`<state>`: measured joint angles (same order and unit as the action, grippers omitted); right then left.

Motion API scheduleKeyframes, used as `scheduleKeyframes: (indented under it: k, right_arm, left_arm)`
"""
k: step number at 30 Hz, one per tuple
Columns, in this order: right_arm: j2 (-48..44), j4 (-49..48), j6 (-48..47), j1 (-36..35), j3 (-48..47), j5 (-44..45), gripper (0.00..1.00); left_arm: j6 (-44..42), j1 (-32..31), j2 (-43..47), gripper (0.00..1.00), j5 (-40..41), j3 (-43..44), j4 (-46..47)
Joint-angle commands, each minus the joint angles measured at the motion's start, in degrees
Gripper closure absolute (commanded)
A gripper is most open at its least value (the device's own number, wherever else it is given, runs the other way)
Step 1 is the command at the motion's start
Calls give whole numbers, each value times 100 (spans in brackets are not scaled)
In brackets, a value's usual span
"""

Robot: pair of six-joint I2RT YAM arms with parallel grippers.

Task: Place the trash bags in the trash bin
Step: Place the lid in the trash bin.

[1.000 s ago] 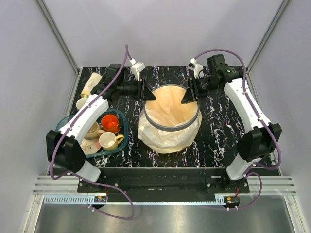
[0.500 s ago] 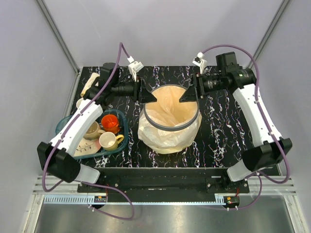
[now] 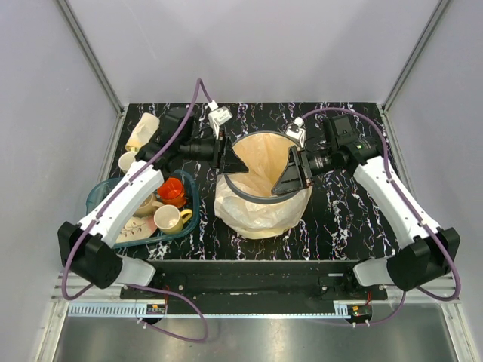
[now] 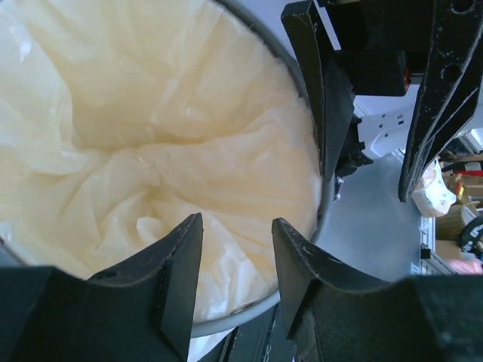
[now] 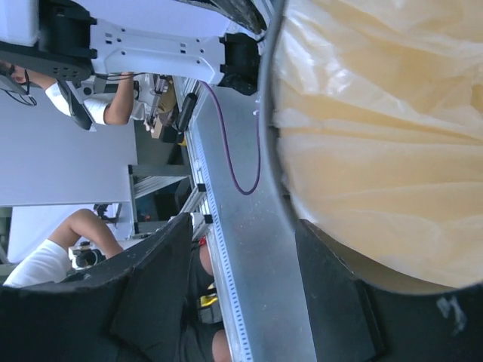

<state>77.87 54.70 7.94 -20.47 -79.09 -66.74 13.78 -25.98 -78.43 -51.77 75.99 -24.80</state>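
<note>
The trash bin stands mid-table, only its dark rim band showing. A pale yellowish trash bag lines it and hangs down over the outside. My left gripper is at the bin's left rim. In the left wrist view it is open over the crinkled bag, with the rim below the fingertips and nothing between them. My right gripper reaches over the right side of the bin's mouth. In the right wrist view it is open beside the rim and the bag, holding nothing.
A teal tray at the left holds a red cup, a yellow mug and other dishes. A cream bottle and a white cup lie behind it. Grey walls close in the table on three sides.
Both grippers' jaws have spread wider. The right gripper has swung from the bin's back right rim toward the near side, over the mouth. The left gripper stays at the left rim.
</note>
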Motion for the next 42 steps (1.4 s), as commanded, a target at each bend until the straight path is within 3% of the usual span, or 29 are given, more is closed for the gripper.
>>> scheduleKeyframes:
  k: [1,13,18,25,28,32,42]
  right_arm:
    - [246,-213,67,148,253,-269,34]
    - [326,-179,-73,307,333,-304,34]
    - [133,-170,-39,307,-324,-304,31]
    - [53,-914,681,482,-994,-305,29]
    - [255,-1610,1191,965,-1029,-340,29]
    - [747,-1813,1271,1308,-1442,-217,29]
    - [1283,-2095,1219,1414,-661,-120,31]
  left_arm:
    - [90,93,-181,56,-61,-154,54]
    - [99,181,-480,57,-201,-295,36]
    - [63,155,-313,54,-518,21,124]
    - [-314,119,-137,51,-362,916,-16]
    - [-254,172,-277,51,-177,1041,115]
    - [-43,216,-541,51,-88,1015,379]
    - [318,392,-831,51,-193,365,731]
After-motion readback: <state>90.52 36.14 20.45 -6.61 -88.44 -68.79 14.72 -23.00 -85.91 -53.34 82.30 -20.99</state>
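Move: The lid, a grey ring lying on the bag-lined trash bin, has its middle about 8 cm to the right of the left hand, 2 cm farther out and 4 cm below. From the right hand, over the near right rim, it is about 8 cm ahead, 4 cm left and 4 cm down, with the bin's middle some 12 cm under it. Left of the left hand by roughly 24 cm and 24 cm below are the red mug, 5 cm ahead, and the cream mug, 5 cm back. Both hands, fingers still parted, sink 2–3 cm to the lid's near right and left rim and stay low briefly, then lift clear together by roughly 7–8 cm. The right swings some 12 cm forward and slightly right, turning about 15 degrees clockwise, and comes down over the far right rim, while the left shifts only about 3–4 cm forward and lowers again over the left rim. ##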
